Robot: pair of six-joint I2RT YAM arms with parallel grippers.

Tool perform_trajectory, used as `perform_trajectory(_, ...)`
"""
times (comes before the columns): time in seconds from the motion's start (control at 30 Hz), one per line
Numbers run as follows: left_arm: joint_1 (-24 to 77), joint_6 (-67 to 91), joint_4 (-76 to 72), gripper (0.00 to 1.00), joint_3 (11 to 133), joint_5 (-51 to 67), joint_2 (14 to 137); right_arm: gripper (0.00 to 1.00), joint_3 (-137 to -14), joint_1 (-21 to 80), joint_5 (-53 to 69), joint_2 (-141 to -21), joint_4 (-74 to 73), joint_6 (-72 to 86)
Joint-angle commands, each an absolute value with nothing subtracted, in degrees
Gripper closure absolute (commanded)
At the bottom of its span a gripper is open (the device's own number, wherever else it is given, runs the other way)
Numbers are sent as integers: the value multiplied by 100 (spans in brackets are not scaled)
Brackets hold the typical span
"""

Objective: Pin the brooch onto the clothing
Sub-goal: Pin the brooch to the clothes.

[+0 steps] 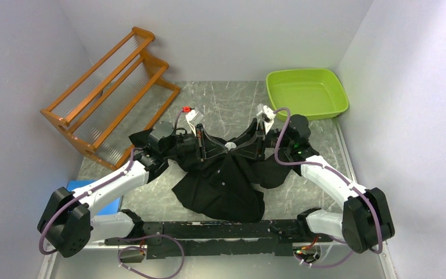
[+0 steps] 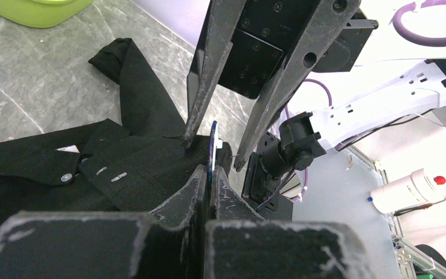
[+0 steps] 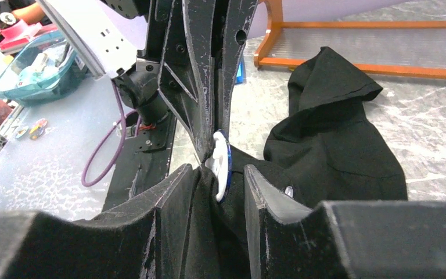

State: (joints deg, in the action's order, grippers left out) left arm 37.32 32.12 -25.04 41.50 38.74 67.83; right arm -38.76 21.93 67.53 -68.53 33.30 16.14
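The clothing (image 1: pixel 220 189), a black shirt with pale buttons, lies bunched in the middle of the table. Part of it is lifted to where both grippers meet. My left gripper (image 1: pixel 223 149) comes from the left and is shut on the brooch (image 1: pixel 230 145), a small white disc with a blue rim. In the left wrist view the brooch (image 2: pixel 213 145) stands edge-on between my shut left gripper (image 2: pixel 211 170). My right gripper (image 1: pixel 237 147) faces it from the right. Its jaws (image 3: pixel 220 172) are part open around a raised fold of the clothing (image 3: pixel 331 151), with the brooch (image 3: pixel 223 163) pressed against that fold.
An orange wooden rack (image 1: pixel 110 87) stands at the back left. A green basin (image 1: pixel 306 93) sits at the back right. A blue object (image 1: pixel 115 204) lies under the left arm. White walls close in the left, right and back sides.
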Motion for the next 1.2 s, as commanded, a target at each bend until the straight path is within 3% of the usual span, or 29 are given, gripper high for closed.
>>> perform_trajectory(0.0, 3761, 3195, -2773, 97, 4332, 3975, 6624, 60, -4025, 2175, 6954, -6864, 3355, 1399)
perform_trajectory(0.37, 3759, 3217, -2775, 97, 4368, 4001, 6651, 76, -4166, 2184, 6778, -7099, 3200, 1489)
perform_trajectory(0.6, 3761, 3196, -2713, 97, 4398, 3999, 6636, 78, -4565, 2192, 6405, -7337, 2256, 1140)
perform_trajectory(0.9, 3794, 3055, -2479, 97, 4584, 4058, 6678, 92, -5064, 2227, 5746, -7553, 1105, 896)
perform_trajectory(1.17, 3856, 2744, -1997, 97, 4869, 4043, 6662, 97, -5537, 2346, 5155, -7663, 173, 662)
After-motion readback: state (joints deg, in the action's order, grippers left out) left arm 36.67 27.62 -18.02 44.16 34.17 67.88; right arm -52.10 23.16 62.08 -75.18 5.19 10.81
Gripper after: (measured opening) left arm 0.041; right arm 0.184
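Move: The brooch, standing edge-on with the shirt cloth gathered under it, pokes roughly 2 cm to the right of the left hand, which still pinches it, and 1 cm up. It lies some 2 cm to the left of the right hand, at the mouth of that hand's parted fingers. The collar label is about 12 cm farther out than the brooch, 5 cm to its right and some 16 cm lower. A placket button lies roughly 18 cm below the left hand, 3 cm back and 1 cm left. Around the brooch and the cloth at its foot, the right fingers narrow from under half open to about a fifth, while that hand goes some 3 cm forward, also sinking and edging left, rolling and dipping its fingertips by about 15 degrees. The left hand keeps its pinch and travels about 2 cm forward with it, turning only slightly. ##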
